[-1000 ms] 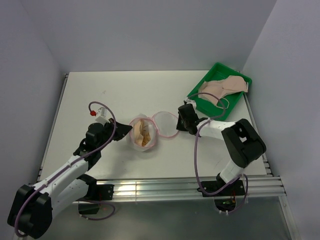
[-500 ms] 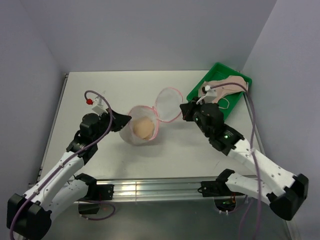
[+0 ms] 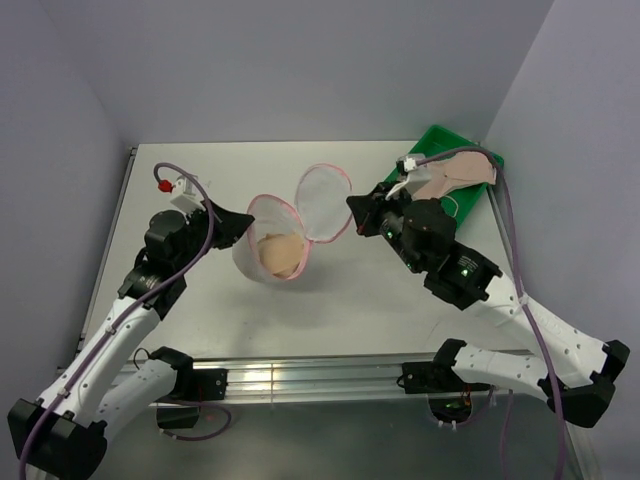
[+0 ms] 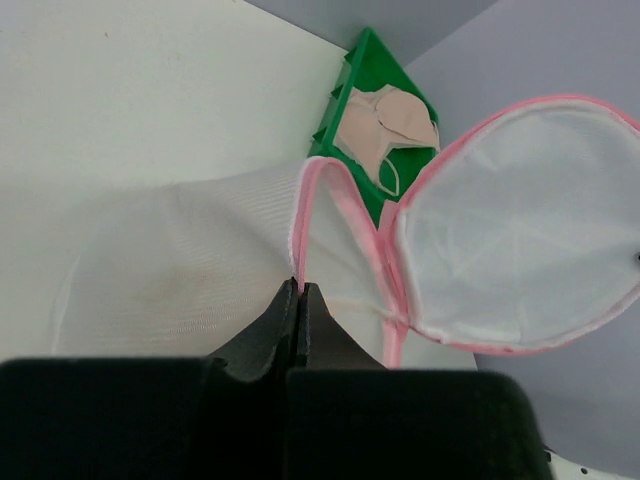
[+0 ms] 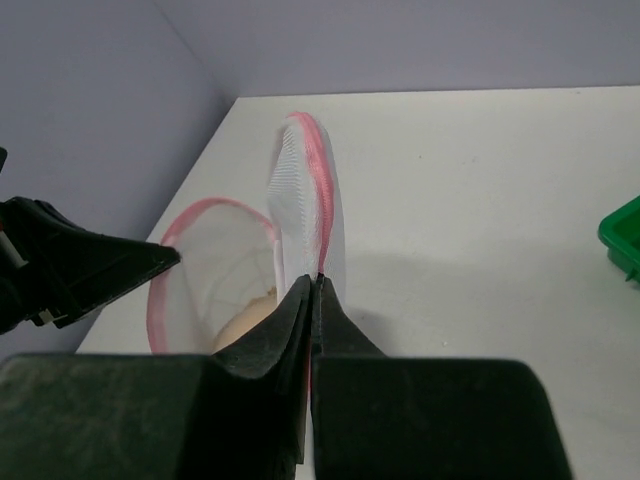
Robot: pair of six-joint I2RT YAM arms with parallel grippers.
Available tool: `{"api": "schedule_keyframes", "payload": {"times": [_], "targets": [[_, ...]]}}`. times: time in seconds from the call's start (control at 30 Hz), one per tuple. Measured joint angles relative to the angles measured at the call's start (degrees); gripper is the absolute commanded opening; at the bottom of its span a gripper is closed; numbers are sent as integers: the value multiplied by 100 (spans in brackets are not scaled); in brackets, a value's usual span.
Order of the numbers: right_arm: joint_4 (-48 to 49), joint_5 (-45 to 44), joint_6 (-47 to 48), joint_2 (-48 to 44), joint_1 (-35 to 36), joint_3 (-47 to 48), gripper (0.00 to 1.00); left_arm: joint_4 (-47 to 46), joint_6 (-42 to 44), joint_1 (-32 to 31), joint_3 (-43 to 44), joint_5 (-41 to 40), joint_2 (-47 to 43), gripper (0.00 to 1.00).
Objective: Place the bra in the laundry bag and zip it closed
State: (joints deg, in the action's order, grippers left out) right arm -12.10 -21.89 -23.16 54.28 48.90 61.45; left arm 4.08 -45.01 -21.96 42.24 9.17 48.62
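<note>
The laundry bag is a white mesh pod with pink trim, open in mid-table, its round lid standing upright. A peach bra lies bunched inside it. My left gripper is shut on the pink rim of the bag's left side. My right gripper is shut on the lid's pink edge. In the right wrist view the bra shows through the bag's mouth, with the left gripper's fingers beside it.
A green tray stands at the back right corner, holding another peach garment; the left wrist view shows the tray past the bag. Walls close in on three sides.
The right gripper has shut on the lid's rim and raised it from flat to upright. The left gripper has pulled its side of the bag up and back. The bag's mouth stands wider.
</note>
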Motion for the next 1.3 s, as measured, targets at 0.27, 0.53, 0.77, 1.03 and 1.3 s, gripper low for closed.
{"api": "schedule_keyframes", "payload": {"times": [0.27, 0.53, 0.77, 1.03, 1.3], "targets": [[341, 726, -149, 1453, 52, 199, 0, -164, -74, 623, -24, 13, 782, 0], [557, 1421, -337, 2643, 122, 1045, 0, -125, -116, 1814, -22, 28, 927, 0], [960, 1591, -553, 3265, 131, 1370, 0, 144, -79, 2667, -369, 72, 754, 44], [1003, 1777, -857, 4413, -177, 1386, 4, 437, -46, 3141, -693, 203, 188, 80], [1049, 1784, -946, 4559, -774, 1386, 50, 560, 256, 3132, -518, 511, -546, 82]]}}
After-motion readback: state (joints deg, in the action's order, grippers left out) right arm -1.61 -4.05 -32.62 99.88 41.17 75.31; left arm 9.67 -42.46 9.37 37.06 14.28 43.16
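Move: Held up between the hands, the laundry bag is bound for a patch of table about 7 cm ahead of the left hand, 9 cm to its left and 22 cm below; that patch is roughly 7 cm ahead of the right hand, 31 cm to its left and 31 cm below. The bra sits in the bag about 6 cm right of the left hand, 2 cm back and 12 cm lower. The lid's middle is some 6 cm left of the right hand, 4 cm ahead and about level. Still pinching the bag's rim, the left hand carries it about 16 cm left, swinging counter-clockwise some 30 degrees, while reaching forward and sinking nearly 10 cm; it opens wide, lets go, then draws back and rises. The right hand keeps the lid's edge, goes left about as far while sinking, then forward and down with its fingers tipping down, easing back right as they part slightly around the edge. ##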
